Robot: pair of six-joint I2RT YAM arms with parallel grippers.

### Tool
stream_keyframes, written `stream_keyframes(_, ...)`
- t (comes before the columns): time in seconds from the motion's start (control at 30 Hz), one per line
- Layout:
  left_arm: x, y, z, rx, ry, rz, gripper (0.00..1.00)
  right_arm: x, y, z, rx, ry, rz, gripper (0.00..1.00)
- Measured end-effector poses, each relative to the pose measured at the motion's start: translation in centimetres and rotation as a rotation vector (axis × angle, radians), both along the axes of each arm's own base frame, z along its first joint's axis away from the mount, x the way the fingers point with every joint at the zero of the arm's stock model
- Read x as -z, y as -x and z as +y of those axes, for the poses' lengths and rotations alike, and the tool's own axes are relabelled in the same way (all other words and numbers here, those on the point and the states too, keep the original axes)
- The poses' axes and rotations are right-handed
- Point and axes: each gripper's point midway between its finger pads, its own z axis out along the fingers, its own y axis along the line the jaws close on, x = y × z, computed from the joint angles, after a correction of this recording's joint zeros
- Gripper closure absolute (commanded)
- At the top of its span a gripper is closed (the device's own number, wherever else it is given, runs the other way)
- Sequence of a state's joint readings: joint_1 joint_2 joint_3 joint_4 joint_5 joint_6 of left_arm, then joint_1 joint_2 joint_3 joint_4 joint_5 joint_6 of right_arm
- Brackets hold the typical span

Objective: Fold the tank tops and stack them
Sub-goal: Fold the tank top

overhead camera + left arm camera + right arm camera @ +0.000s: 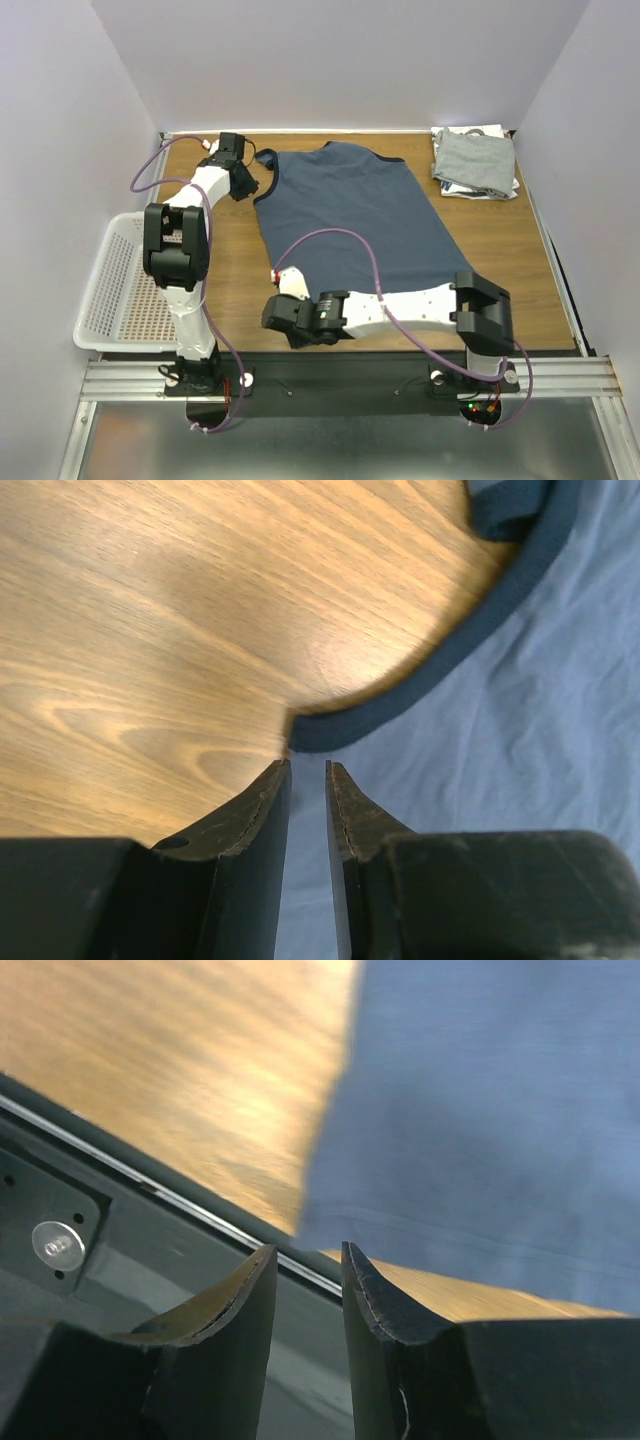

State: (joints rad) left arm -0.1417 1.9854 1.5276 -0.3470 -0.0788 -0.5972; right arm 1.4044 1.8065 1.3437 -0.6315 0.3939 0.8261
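Observation:
A slate-blue tank top (pixel 350 215) with navy trim lies spread flat on the wooden table. My left gripper (pixel 243 183) is at its back-left armhole. In the left wrist view that gripper (pixel 308 766) stands over the tank top (pixel 520 740), right where the navy trim (pixel 450 660) ends. Its jaws are a narrow slit apart and blue cloth shows in the slit. My right gripper (pixel 278 312) is at the front-left hem corner. Seen from the right wrist, the right gripper (pixel 308 1250) is open with only the dark base plate in its gap. The tank top's hem (pixel 480 1110) lies just beyond the tips.
A folded stack, a grey tank top (pixel 475 160) on a white one, sits at the back right corner. A white mesh basket (pixel 115 290) hangs off the table's left edge. The black base plate and metal rail (pixel 350 375) run along the near edge.

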Motion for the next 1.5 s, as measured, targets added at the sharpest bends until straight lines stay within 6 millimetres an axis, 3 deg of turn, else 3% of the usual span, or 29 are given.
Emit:
stream_keyframes(0.13, 0.7, 0.3, 0.1, 0.014, 0.001, 0.009, 0.67, 2.2, 1.4, 1.9, -0.038, 0.029, 0.003, 0.62)
stream_keyframes(0.23, 1.1, 0.6, 0.0, 0.023, 0.005, 0.017, 0.68, 3.9, 2.1, 1.9, -0.055, 0.069, 0.008, 0.62)
stream_keyframes(0.6, 1.5, 0.5, -0.4, 0.042, 0.021, 0.006, 0.68, 5.4, 1.8, 2.3, -0.050, 0.102, 0.002, 0.64)
stream_keyframes(0.7, 1.9, 0.8, -0.4, 0.044, 0.023, 0.013, 0.68, 5.4, 1.8, 2.4, -0.048, 0.102, -0.002, 0.68)
stream_keyframes(0.83, 2.1, 0.9, -0.4, 0.046, 0.025, 0.018, 0.68, 5.4, 1.6, 2.3, -0.043, 0.105, -0.010, 0.88)
stream_keyframes(0.9, 2.2, 0.9, -0.5, 0.047, 0.028, 0.016, 0.68, 5.4, 1.5, 2.2, -0.041, 0.107, -0.015, 0.93)
stream_keyframes(1.1, 2.9, 1.5, -0.4, 0.044, 0.029, 0.033, 0.66, 4.5, 1.7, 0.9, -0.042, 0.100, -0.015, 0.96)
stream_keyframes(1.3, 3.4, 1.8, -0.3, 0.037, 0.026, 0.044, 0.66, 1.7, 1.7, 1.0, -0.041, 0.033, -0.024, 0.97)
stream_keyframes(1.5, 3.5, 1.9, -0.3, 0.037, 0.025, 0.047, 0.66, 1.7, 1.8, 0.8, -0.038, 0.032, -0.018, 0.98)
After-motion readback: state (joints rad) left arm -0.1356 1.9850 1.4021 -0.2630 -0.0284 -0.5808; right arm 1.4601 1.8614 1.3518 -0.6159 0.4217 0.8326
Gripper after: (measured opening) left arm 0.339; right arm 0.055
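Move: Under the right hand lies the tank top's near left corner, about 5 cm below, 2 cm to its left and 1 cm back, with the table's near edge some 3 cm behind the hand. For the left hand, the lower end of the left armhole is about 6 cm below, 1 cm left and 1 cm back. The left shoulder strap is roughly 11 cm ahead of that hand; the laundry basket's middle is about 25 cm back and 24 cm left. Sinking about 5 cm with a small shift left and back, the right hand brings its open fingers down onto the tank top's near left corner, shuts them to pinch the hem there, then rises nearly 4 cm with it. Meanwhile the left hand eases down some 4 cm and back 2 cm over the armhole's lower end, fingers staying partly open, holding nothing. ##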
